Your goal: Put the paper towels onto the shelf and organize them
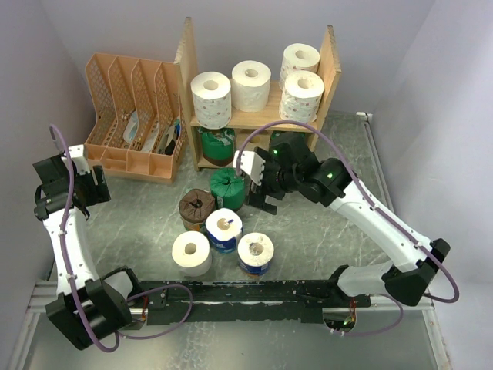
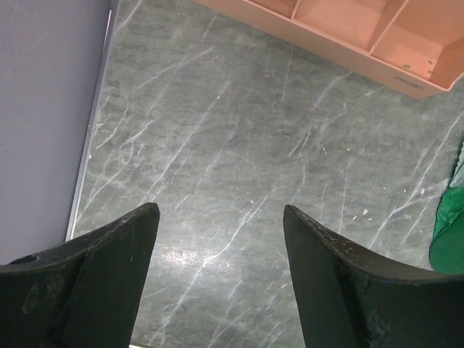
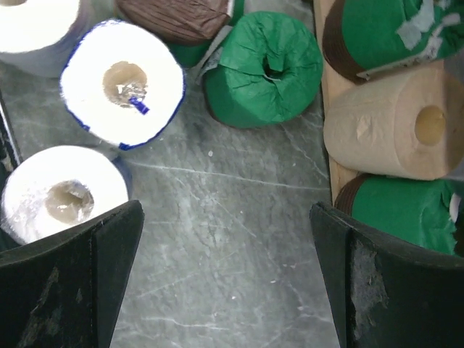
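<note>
The wooden shelf (image 1: 333,65) stands at the back. Its top tier holds several white paper towels (image 1: 251,81). On its lower tier lie green rolls (image 3: 391,32) and a beige roll (image 3: 388,123). Several rolls stand on the table in front: a green one (image 1: 227,187), a brown one (image 1: 197,208), two blue-wrapped ones (image 1: 224,229) and a white one (image 1: 191,252). My right gripper (image 3: 226,209) hangs open over bare table, between the green roll (image 3: 264,69) and the shelf's lower edge (image 3: 330,109). My left gripper (image 2: 220,208) is open and empty over bare table at the far left.
A peach slotted file organizer (image 1: 131,116) stands left of the shelf, and its base (image 2: 348,36) shows in the left wrist view. Grey walls close in the left and back. The left wall's foot (image 2: 90,138) runs close to the left gripper.
</note>
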Robot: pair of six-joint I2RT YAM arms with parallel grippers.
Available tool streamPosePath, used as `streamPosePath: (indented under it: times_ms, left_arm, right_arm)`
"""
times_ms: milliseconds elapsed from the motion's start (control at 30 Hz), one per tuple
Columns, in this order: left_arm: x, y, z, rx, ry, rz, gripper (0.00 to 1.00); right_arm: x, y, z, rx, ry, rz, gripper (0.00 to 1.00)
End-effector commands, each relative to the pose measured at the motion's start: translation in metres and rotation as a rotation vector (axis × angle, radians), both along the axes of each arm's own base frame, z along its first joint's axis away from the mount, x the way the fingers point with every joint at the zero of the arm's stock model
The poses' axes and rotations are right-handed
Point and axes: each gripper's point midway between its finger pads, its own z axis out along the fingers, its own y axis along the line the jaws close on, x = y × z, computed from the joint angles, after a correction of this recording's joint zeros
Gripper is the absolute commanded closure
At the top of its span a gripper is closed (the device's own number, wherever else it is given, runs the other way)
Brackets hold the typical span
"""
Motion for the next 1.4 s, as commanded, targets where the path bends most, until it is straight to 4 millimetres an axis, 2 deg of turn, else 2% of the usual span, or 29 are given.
streamPosePath:
  times_ms: [0, 167, 300, 367, 500, 600, 700, 833, 967, 1067, 1233, 1300, 1367]
  left_arm:
    - [0.002, 0.005, -0.004, 0.007, 0.001, 0.027, 0.19]
    - [0.003, 0.004, -0.009, -0.004, 0.015, 0.018, 0.19]
    - [0.003, 0.005, -0.010, -0.007, 0.024, 0.019, 0.20]
    - [0.003, 0.005, -0.010, -0.007, 0.022, 0.018, 0.19]
    - [0.003, 0.006, -0.009, -0.001, 0.020, 0.025, 0.19]
    - [0.003, 0.006, -0.008, 0.000, 0.018, 0.024, 0.19]
    - [0.003, 0.006, -0.007, 0.003, 0.013, 0.026, 0.19]
    - [0.003, 0.006, -0.009, -0.002, 0.018, 0.023, 0.19]
    - [0.003, 0.006, -0.009, -0.001, 0.019, 0.025, 0.20]
    - [0.003, 0.005, -0.009, -0.007, 0.018, 0.017, 0.19]
    - [0.004, 0.004, -0.010, -0.014, 0.024, 0.010, 0.20]
    - [0.004, 0.004, -0.009, -0.013, 0.020, 0.010, 0.20]
    - [0.004, 0.004, -0.008, -0.010, 0.016, 0.010, 0.20]
  right_arm:
    - [0.016, 0.000, 0.025, 0.159, -0.040, -0.093, 0.00]
    - [0.022, 0.008, 0.043, 0.275, -0.030, -0.176, 0.00]
    - [0.008, 0.019, 0.032, 0.289, 0.067, -0.121, 0.00]
    - [-0.008, 0.022, 0.022, 0.267, 0.112, -0.033, 0.00]
    - [-0.056, 0.027, -0.003, 0.196, 0.246, 0.214, 0.00]
    - [-0.074, 0.033, -0.012, 0.177, 0.309, 0.291, 0.00]
    - [-0.077, 0.041, -0.027, 0.111, 0.276, 0.309, 0.00]
    - [-0.078, 0.055, -0.048, -0.042, 0.148, 0.313, 0.00]
    - [-0.081, 0.068, -0.039, -0.018, 0.138, 0.354, 0.00]
    - [-0.082, 0.081, -0.040, -0.035, 0.128, 0.369, 0.00]
    - [-0.078, 0.102, -0.035, -0.072, 0.046, 0.395, 0.00]
    - [-0.086, 0.106, -0.038, -0.094, 0.062, 0.435, 0.02]
    - [-0.104, 0.112, -0.045, -0.130, 0.095, 0.499, 0.03]
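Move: The white roll in the front left of the group stands about 21 cm to the right hand's left, 11 cm back and some 22 cm below. Between them is the middle blue roll, 10 cm left and 5 cm back; the front blue roll lies 12 cm back and 1 cm left, and the brown roll level with the hand, 17 cm left, all equally low. From the left hand, the white roll is about 25 cm right, 13 cm back and 12 cm below. Leaving the shelf side, the empty right hand heads over the middle blue roll towards the white roll. After a small rise and forward nudge, it sweeps back, left and down, then carries on left nearly level, ending about 10 cm farther left, 9 cm back and 4 cm lower. The wrist turns some 25 degrees counter-clockwise; the fingers stay wide open, still above the rolls. ##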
